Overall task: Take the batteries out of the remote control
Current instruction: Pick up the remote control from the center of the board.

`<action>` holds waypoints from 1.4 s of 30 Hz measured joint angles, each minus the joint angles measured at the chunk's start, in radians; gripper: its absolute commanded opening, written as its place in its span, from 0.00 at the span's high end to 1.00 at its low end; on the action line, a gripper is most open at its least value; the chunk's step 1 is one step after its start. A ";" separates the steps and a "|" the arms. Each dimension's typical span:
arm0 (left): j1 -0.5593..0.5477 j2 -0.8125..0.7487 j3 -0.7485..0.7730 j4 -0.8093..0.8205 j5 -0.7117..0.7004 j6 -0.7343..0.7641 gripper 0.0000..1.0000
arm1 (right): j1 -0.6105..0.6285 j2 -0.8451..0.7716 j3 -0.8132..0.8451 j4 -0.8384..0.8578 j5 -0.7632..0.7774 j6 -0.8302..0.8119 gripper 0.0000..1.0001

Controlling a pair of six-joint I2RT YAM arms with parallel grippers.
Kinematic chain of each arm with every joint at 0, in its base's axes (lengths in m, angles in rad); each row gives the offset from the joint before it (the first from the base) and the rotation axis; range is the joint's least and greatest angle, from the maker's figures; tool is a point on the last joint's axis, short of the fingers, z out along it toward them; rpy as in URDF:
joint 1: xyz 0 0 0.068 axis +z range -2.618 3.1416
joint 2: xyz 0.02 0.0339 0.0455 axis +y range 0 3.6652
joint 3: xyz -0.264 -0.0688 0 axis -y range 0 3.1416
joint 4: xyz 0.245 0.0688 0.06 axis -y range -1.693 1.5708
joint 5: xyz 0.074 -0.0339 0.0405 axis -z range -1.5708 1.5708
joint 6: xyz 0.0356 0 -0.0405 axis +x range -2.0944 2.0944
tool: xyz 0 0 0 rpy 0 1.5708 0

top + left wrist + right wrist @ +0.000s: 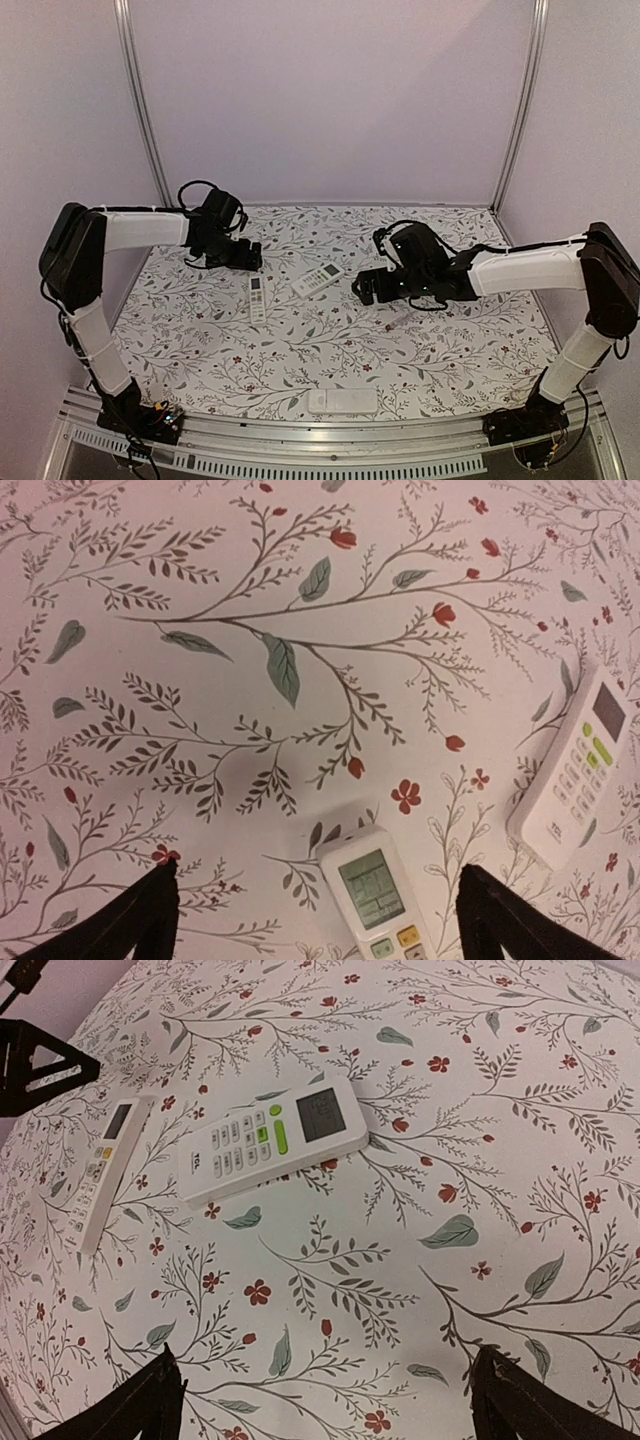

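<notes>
Two white remote controls lie face up mid-table: a narrow one (257, 297) and a wider one with green buttons (317, 279). My left gripper (235, 255) hovers open just behind the narrow remote. In the left wrist view that remote's screen end (378, 895) lies between the spread fingers of the gripper (318, 872), with the wider remote (575, 770) to the right. My right gripper (365, 285) is open to the right of the wider remote, over bare cloth (328, 1358). Its camera shows the wider remote (270, 1140) and the narrow one (100, 1170) ahead. No batteries show.
A third white remote (342, 401) lies at the near edge of the floral tablecloth (450, 340). White walls with metal posts close the back and sides. The left gripper's black finger (30, 1060) shows at the top left of the right wrist view.
</notes>
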 measured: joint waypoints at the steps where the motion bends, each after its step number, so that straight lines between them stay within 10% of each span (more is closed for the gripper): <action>1: -0.008 0.026 0.003 -0.008 -0.003 -0.005 0.06 | 0.000 -0.009 -0.008 -0.001 0.014 0.005 0.01; 42: -0.162 0.207 0.074 -0.080 -0.028 0.006 0.38 | 0.000 -0.214 -0.103 -0.018 0.194 0.066 0.01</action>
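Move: The remote control, the narrow one lying lengthwise, has its middle about 8 cm back from the open left hand, 3 cm to its right and some 9 cm below. The wide remote lies slantwise about 14 cm to the right of the narrow one and 6 cm farther out. From the right hand the narrow remote is roughly 26 cm to the left, 3 cm ahead and 10 cm down. The narrow remote's screen end is what the left hand sinks to: about 7 cm down, drawing back 4 cm and, mostly later, sliding some 6 cm right as its fingers tip steeper and narrow from wide open to about two thirds, either side of that end. The right hand, open, backs off rightward and up, away from both remotes. ##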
